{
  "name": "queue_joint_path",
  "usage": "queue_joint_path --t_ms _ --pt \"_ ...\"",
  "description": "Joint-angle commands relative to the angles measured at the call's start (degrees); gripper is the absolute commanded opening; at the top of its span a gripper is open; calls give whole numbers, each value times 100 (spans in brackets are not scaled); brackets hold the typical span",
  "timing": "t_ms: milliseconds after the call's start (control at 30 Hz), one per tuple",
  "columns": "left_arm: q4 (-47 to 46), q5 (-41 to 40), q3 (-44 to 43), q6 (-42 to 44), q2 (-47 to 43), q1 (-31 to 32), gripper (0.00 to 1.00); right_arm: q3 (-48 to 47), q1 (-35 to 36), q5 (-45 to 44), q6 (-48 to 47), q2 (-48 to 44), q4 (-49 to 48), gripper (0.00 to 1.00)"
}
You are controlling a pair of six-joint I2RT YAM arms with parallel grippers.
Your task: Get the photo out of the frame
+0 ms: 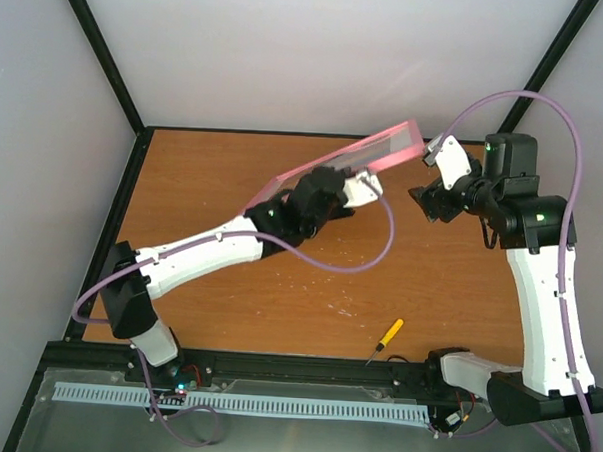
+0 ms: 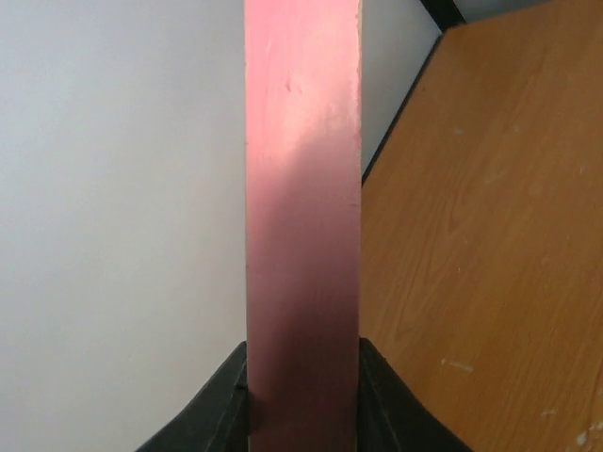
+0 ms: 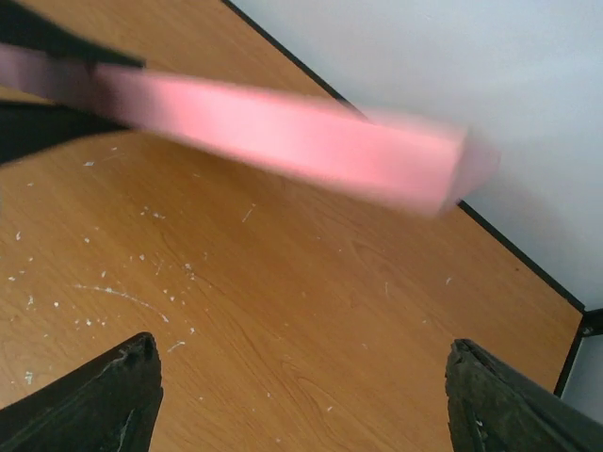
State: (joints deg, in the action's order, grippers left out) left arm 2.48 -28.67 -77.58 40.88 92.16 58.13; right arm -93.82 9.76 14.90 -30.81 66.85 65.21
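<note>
The pink frame [image 1: 383, 149] is held up on edge above the back of the table, tilted. My left gripper [image 1: 328, 184] is shut on its lower part. In the left wrist view the frame's pink edge [image 2: 301, 188] rises straight up between the black fingers of the left gripper [image 2: 303, 400], which press on both its sides. My right gripper [image 1: 426, 201] stands open just right of the frame's far end, apart from it. The right wrist view has the frame [image 3: 283, 132] blurred above the wide-spread right gripper [image 3: 301, 395], with only bare wood between the fingers. The photo is hidden.
A yellow-handled screwdriver [image 1: 387, 338] lies near the table's front edge. The wooden table [image 1: 228, 303] carries scattered white specks. Black corner posts [image 1: 104, 52] and pale walls close in the back and sides.
</note>
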Motion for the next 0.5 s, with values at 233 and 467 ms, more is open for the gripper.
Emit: queue_joint_path --t_ms 233,467 --pt "2611 61 -3615 -2754 572 -276 1 -221 -326 -123 311 172 158 80" --pt "3330 1957 -4756 -4912 531 -1170 1 236 -329 250 413 137 164 79"
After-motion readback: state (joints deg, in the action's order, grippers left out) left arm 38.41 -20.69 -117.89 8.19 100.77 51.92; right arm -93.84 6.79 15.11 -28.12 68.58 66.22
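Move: The left hand already pinches the photo frame by one edge; the frame's middle lies about 7 cm ahead, 2 cm left and some 3 cm lower. From the empty, open right hand, that middle is roughly 5 cm ahead, 18 cm to the left and 7 cm lower. The yellow screwdriver lies on the table about 25 cm back, 10 cm right and 27 cm below the left hand. Still pinching the frame, the left hand lifts it about 11 cm, its left side rolling up, fingers tipping down. ##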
